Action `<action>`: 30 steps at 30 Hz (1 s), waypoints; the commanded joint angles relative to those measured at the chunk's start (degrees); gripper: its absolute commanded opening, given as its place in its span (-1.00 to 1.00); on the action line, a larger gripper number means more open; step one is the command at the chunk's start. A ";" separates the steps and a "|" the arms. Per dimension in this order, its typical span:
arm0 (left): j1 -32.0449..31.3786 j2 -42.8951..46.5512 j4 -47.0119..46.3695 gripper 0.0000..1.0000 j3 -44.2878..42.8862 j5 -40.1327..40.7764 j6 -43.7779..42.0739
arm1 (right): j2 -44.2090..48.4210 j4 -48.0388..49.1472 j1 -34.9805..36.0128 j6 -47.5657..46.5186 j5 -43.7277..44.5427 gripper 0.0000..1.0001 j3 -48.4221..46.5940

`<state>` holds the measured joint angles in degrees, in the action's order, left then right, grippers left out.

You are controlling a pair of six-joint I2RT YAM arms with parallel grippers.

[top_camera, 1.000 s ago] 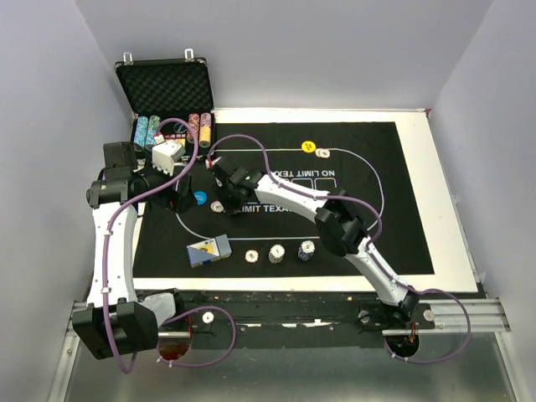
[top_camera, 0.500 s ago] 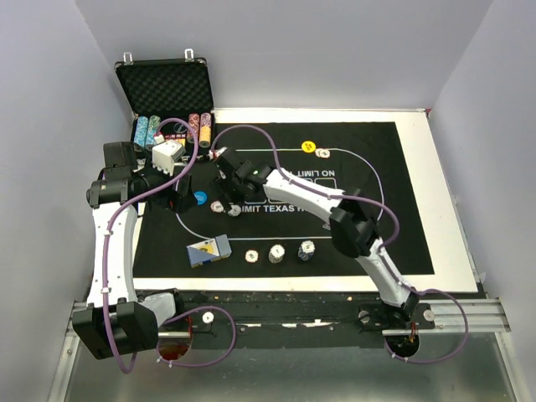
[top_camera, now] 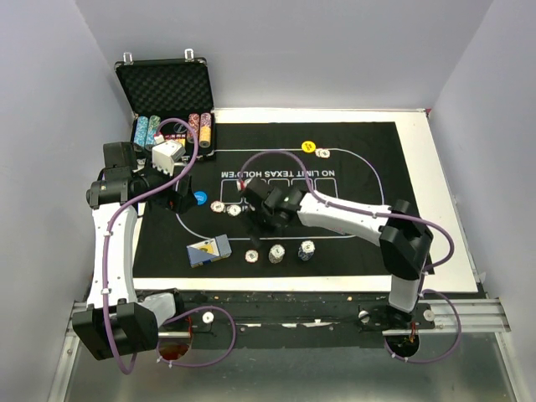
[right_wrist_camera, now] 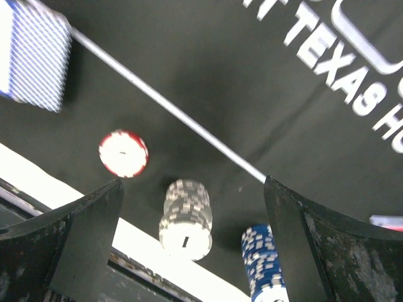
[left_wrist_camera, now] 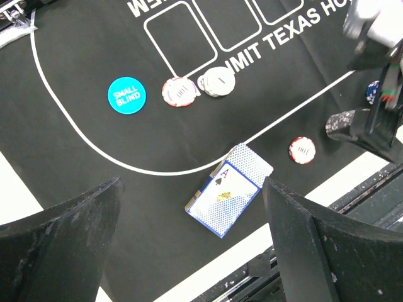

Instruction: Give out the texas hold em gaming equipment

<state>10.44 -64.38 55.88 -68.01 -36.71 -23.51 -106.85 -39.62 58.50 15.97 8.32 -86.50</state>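
My left gripper [top_camera: 180, 199] hangs open over the mat's left end; in its wrist view the left gripper [left_wrist_camera: 192, 189] frames the blue-backed card deck [left_wrist_camera: 229, 198] far below. Beyond lie the blue button [left_wrist_camera: 124, 95], a red-edged chip [left_wrist_camera: 179, 92] and a pale chip stack [left_wrist_camera: 216, 81]. My right gripper [top_camera: 261, 219] is open and empty above the mat's middle. The right gripper [right_wrist_camera: 192, 182] looks down on a red chip [right_wrist_camera: 123, 153], a grey chip stack [right_wrist_camera: 186, 217] and a blue chip stack [right_wrist_camera: 264, 264]. A yellow button [top_camera: 308, 146] lies at the far side.
The open black case [top_camera: 163, 88] stands at the back left with rows of chip stacks [top_camera: 172, 130] in it. The black printed mat [top_camera: 368, 209] covers most of the white table. Grey walls close in on both sides.
My right gripper opened, left a pale chip stack beside the red-edged chip and drew back right and toward the near edge. The left arm has not moved.
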 commanded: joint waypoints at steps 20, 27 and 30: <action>0.37 1.01 0.64 0.98 -0.20 -0.56 -0.40 | 2.78 0.86 4.61 6.09 2.14 0.57 12.05; 0.37 0.66 0.46 0.98 -0.02 -0.56 -0.22 | 4.10 1.03 4.52 6.97 2.93 0.16 12.14; 0.46 0.75 0.28 0.98 0.16 -0.64 -0.31 | 4.37 1.12 4.52 7.15 3.02 0.07 12.41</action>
<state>10.44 -64.18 55.92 -68.01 -36.69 -23.53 -104.73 -39.48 62.59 22.09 9.69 -75.07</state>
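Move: The tall white chip stack lies about 5 cm back, 3 cm to the right and some 6 cm below the right hand. At similar depth, the red chip is 6 cm back and 5 cm left of the hand, the blue chip stack 4 cm back and 13 cm right, and the card box 4 cm back and 18 cm left. For the left hand, the white stack is roughly 8 cm back, 27 cm right and 18 cm down. With its fingers wide open, the right hand sinks nearly 6 cm while drawing back about 5 cm and a little to the right, onto the top of the white chip stack, quick at first and then easing, its wrist tipping some 10 degrees nearer to straight down. Once low, the fingers close to a bit over half open around the uppermost chips, one finger on either side, and the hand edges back up by about 1 cm as they narrow. ##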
